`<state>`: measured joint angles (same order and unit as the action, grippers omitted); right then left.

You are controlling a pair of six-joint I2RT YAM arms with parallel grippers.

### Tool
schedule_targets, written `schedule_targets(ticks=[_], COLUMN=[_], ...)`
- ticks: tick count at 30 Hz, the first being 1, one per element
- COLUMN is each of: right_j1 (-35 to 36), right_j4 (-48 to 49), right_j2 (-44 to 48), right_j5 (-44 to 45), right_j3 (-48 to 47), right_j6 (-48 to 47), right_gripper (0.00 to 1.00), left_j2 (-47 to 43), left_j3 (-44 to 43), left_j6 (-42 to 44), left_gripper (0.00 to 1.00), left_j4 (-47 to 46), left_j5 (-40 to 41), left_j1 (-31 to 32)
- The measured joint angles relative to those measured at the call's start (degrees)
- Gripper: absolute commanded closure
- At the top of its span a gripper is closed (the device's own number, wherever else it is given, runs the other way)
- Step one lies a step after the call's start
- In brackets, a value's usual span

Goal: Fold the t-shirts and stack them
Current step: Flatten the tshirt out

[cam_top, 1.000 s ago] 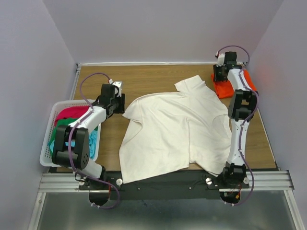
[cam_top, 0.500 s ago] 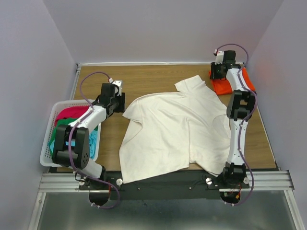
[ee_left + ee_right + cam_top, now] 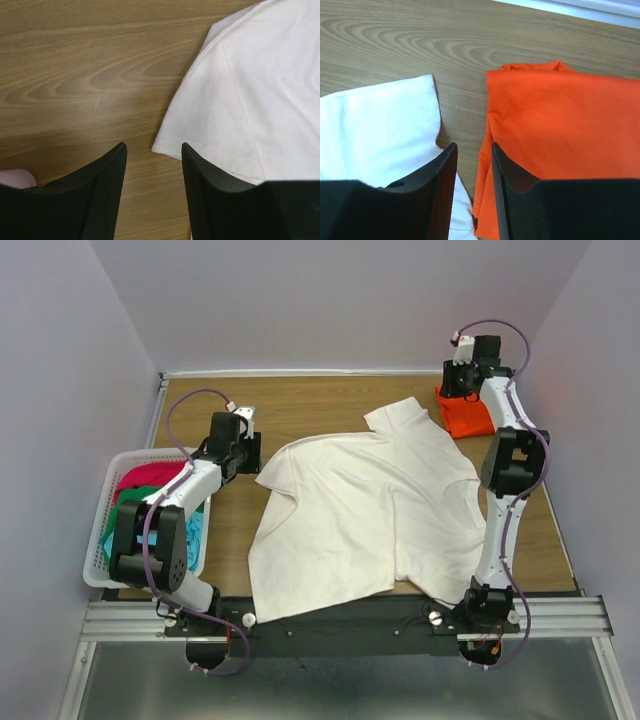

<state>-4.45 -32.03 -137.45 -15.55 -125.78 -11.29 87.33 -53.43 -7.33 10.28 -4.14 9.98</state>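
A large cream-white t-shirt [image 3: 365,505] lies spread flat across the middle of the table, its hem hanging over the near edge. My left gripper [image 3: 253,458] stands open just left of its left sleeve [image 3: 250,100]; the sleeve's corner lies at my fingertips [image 3: 153,146] with only wood between the jaws. A folded bright orange t-shirt [image 3: 468,416] sits at the back right. My right gripper [image 3: 459,386] hovers open over its left edge [image 3: 560,125], jaws [image 3: 473,145] a narrow gap apart and holding nothing. The white shirt's other sleeve [image 3: 380,125] lies to their left.
A white lattice basket [image 3: 95,552] stands at the left table edge holding crimson [image 3: 150,480], green [image 3: 130,504] and light blue [image 3: 195,530] shirts. Walls close in the table on the left, back and right. Bare wood [image 3: 320,405] shows behind the white shirt.
My right arm has risen higher over the orange shirt, and its jaws have opened a little. The left arm and the white shirt have stayed put.
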Motion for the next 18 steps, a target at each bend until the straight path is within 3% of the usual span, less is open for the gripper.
schedule_targets(ticks=[18], right_j1=[0.0], right_j4=[0.63], right_j2=[-0.55], right_j5=[1.6], right_j3=[9.84], right_j6=[0.44], right_gripper=[0.61], left_j2=[0.0], left_j3=[0.0], left_j6=[0.31], left_gripper=[0.44], left_j4=[-0.02], left_j5=[-0.48], left_j1=[0.0])
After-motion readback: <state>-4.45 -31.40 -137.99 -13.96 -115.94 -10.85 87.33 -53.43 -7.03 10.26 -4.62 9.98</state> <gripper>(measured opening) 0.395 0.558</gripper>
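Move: The folded orange t-shirt's middle lies about 9 cm to the right of the right hand, level with it in reach and some 9 cm below; its left edge runs almost beneath the fingers. The white t-shirt's sleeve end is about 14 cm to the left, straight across, and its broad middle some 24 cm left and 26 cm nearer the base, both 9 cm down. From the left hand the orange t-shirt is about 23 cm ahead, 62 cm right, 7 cm lower. Down at the orange t-shirt's left edge, beside the white t-shirt, comes the right hand, slowly at first and then faster: about 7 cm down and 3.5 cm back. Its fingers tip some 10 degrees steeper and stay partly open, ending close over the edge; whether they touch can't be told. ##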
